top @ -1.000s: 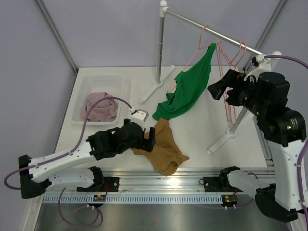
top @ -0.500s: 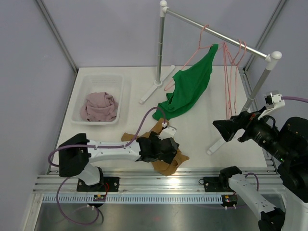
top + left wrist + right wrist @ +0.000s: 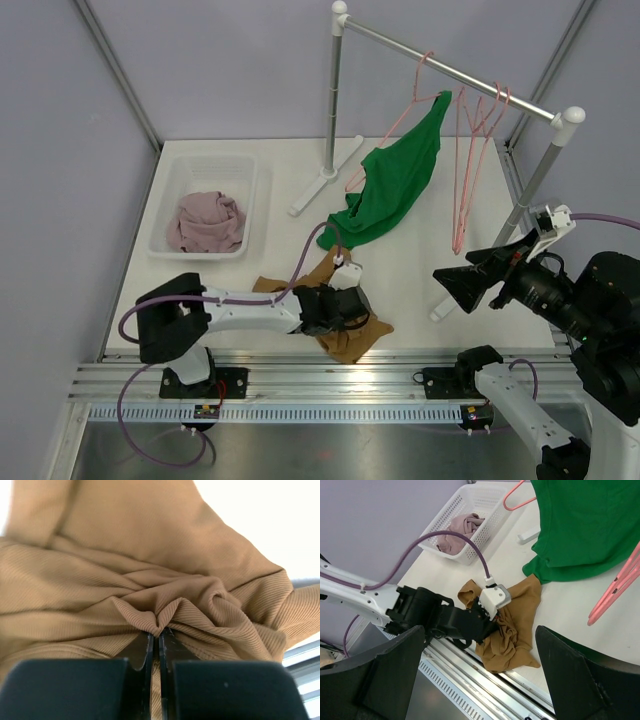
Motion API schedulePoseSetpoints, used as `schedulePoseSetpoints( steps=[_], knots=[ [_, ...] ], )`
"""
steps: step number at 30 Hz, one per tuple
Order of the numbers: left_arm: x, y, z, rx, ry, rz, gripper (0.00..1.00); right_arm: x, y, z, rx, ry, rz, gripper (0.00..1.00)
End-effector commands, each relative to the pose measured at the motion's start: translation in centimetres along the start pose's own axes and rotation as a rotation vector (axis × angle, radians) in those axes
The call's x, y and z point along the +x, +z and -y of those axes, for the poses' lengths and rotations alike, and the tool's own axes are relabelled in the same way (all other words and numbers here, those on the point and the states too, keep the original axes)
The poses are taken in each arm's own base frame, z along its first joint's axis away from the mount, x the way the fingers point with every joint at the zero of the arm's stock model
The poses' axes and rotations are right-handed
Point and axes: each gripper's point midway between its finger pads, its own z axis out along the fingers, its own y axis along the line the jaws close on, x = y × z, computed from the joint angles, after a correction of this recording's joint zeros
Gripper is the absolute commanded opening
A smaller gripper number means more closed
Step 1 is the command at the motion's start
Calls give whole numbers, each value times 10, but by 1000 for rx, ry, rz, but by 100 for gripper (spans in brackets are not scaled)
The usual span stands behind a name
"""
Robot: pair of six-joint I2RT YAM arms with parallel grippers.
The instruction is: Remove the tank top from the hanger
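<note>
A green tank top [image 3: 392, 188] [image 3: 580, 525] hangs by one strap from a pink hanger [image 3: 421, 82] on the metal rail [image 3: 450, 70], and its lower end rests on the table. A brown garment [image 3: 345, 335] [image 3: 150, 565] [image 3: 512, 635] lies crumpled near the front edge. My left gripper [image 3: 352, 308] [image 3: 159, 632] [image 3: 506, 616] is shut on a pinched fold of it. My right gripper [image 3: 458, 281] [image 3: 480, 680] stands open in the air at the right, apart from the tank top, pointing sideways toward the left arm.
Two bare pink hangers [image 3: 470, 150] [image 3: 620, 587] hang further right on the rail. A white basket [image 3: 215, 163] [image 3: 492, 500] at the back left holds pink clothing [image 3: 207, 222]. The rack's feet [image 3: 325, 175] and right post [image 3: 540, 175] stand on the table.
My left gripper has shut on a fold of the brown garment. The right arm moved from the rail to the near right, and the bare hangers swung slightly.
</note>
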Motion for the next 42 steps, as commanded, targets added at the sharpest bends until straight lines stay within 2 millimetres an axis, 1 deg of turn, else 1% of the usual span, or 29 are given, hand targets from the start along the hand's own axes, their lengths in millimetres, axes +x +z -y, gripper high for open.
schedulePoseSetpoints(
  steps=[1,3,4,7,9,10,12,15,16,17,18,19,21,22,23,24,25,26,28,30,31,33,34,36,37,38,39,41,42],
  knots=[
    [-45,-39,-29,-67,-102,151,0,-10,-5,-5,-20,-58,48,100],
    [-67,-56,-49,-113,-135,209,0,-10,-7,-5,-16,-63,51,100],
    [-77,-75,-62,-120,-151,237,0,-10,-8,-6,-17,-66,54,99],
    [-105,-105,-92,-151,-185,291,0,-11,-9,-5,-10,-69,63,99],
    [-135,-134,-114,-152,-237,362,0,-12,-10,-5,-10,-72,67,99],
    [-141,-145,-123,-166,-242,371,0,-13,-10,-5,-9,-70,69,99],
    [-173,-181,-144,-171,-284,452,0,-15,-10,-6,-9,-74,76,100],
    [-200,-219,-172,-212,-291,507,0,-18,-8,-5,-7,-74,80,100],
    [-219,-247,-180,-202,-316,559,0,-18,-8,-5,-7,-74,80,99],
    [-231,-262,-192,-224,-312,587,0,-19,-7,-5,-6,-73,81,100],
    [-242,-270,-196,-239,-307,597,0,-20,-6,-5,-8,-70,81,99],
    [-261,-304,-211,-250,-326,663,0,-20,-6,-5,-10,-71,82,100],
    [-278,-325,-222,-273,-325,697,0,-21,-4,-4,-5,-68,77,100],
    [-288,-325,-230,-312,-320,682,0,-21,-5,-4,-6,-72,79,100],
    [-302,-356,-239,-317,-322,754,0,-21,-4,-3,1,-69,78,99],
    [-310,-368,-247,-343,-331,782,0,-21,-4,-2,4,-72,79,99],
    [-319,-361,-261,-408,-337,766,0,-21,-4,-2,4,-72,79,100],
    [-328,-383,-271,-416,-348,820,0,-20,-3,-2,5,-71,76,100],
    [-339,-388,-293,-463,-375,853,0,-20,-1,-1,2,-70,74,100],
    [-348,-387,-301,-448,-384,881,0,-18,3,1,2,-64,64,99],
    [-355,-393,-315,-473,-413,922,0,-18,4,1,0,-62,62,100],
    [-363,-390,-323,-462,-421,937,0,-17,10,4,5,-48,46,100],
    [-366,-390,-338,-493,-438,948,0,-17,11,4,5,-44,44,100],
    [-374,-373,-352,-499,-451,927,0,-14,16,5,-3,-35,27,100],
    [-372,-368,-373,-529,-489,915,0,-14,18,5,-8,-35,25,99],
    [-371,-361,-382,-530,-508,900,0,-11,21,7,-6,-28,17,99],
    [-377,-337,-388,-486,-503,856,0,-11,22,9,-3,-28,18,99],
    [-373,-317,-411,-500,-535,807,0,-9,26,11,-2,-24,9,100],
    [-374,-296,-418,-496,-539,765,0,-8,28,12,0,-21,-1,100]
  ],
)
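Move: The left hand holds the brown tank top pinched near the table's front edge. The white basket stands about 27 cm ahead and 35 cm to the left, nearly level with the hand; the pink tank top lies in it, some 24 cm ahead and 35 cm left. The green tank top hangs about 20 cm ahead, 7 cm right and 20 cm higher. From the right hand, the basket is roughly 32 cm ahead, 46 cm left and 36 cm below. Up and to the left, quickly, the left hand lifts the brown tank top, climbing about 50 cm while working forward, then eases down a few centimetres as it carries on forward and left to above the basket. The fingers keep their pinch; the wrist swings them up from pointing steeply down and turns some 45 degrees counter-clockwise. ##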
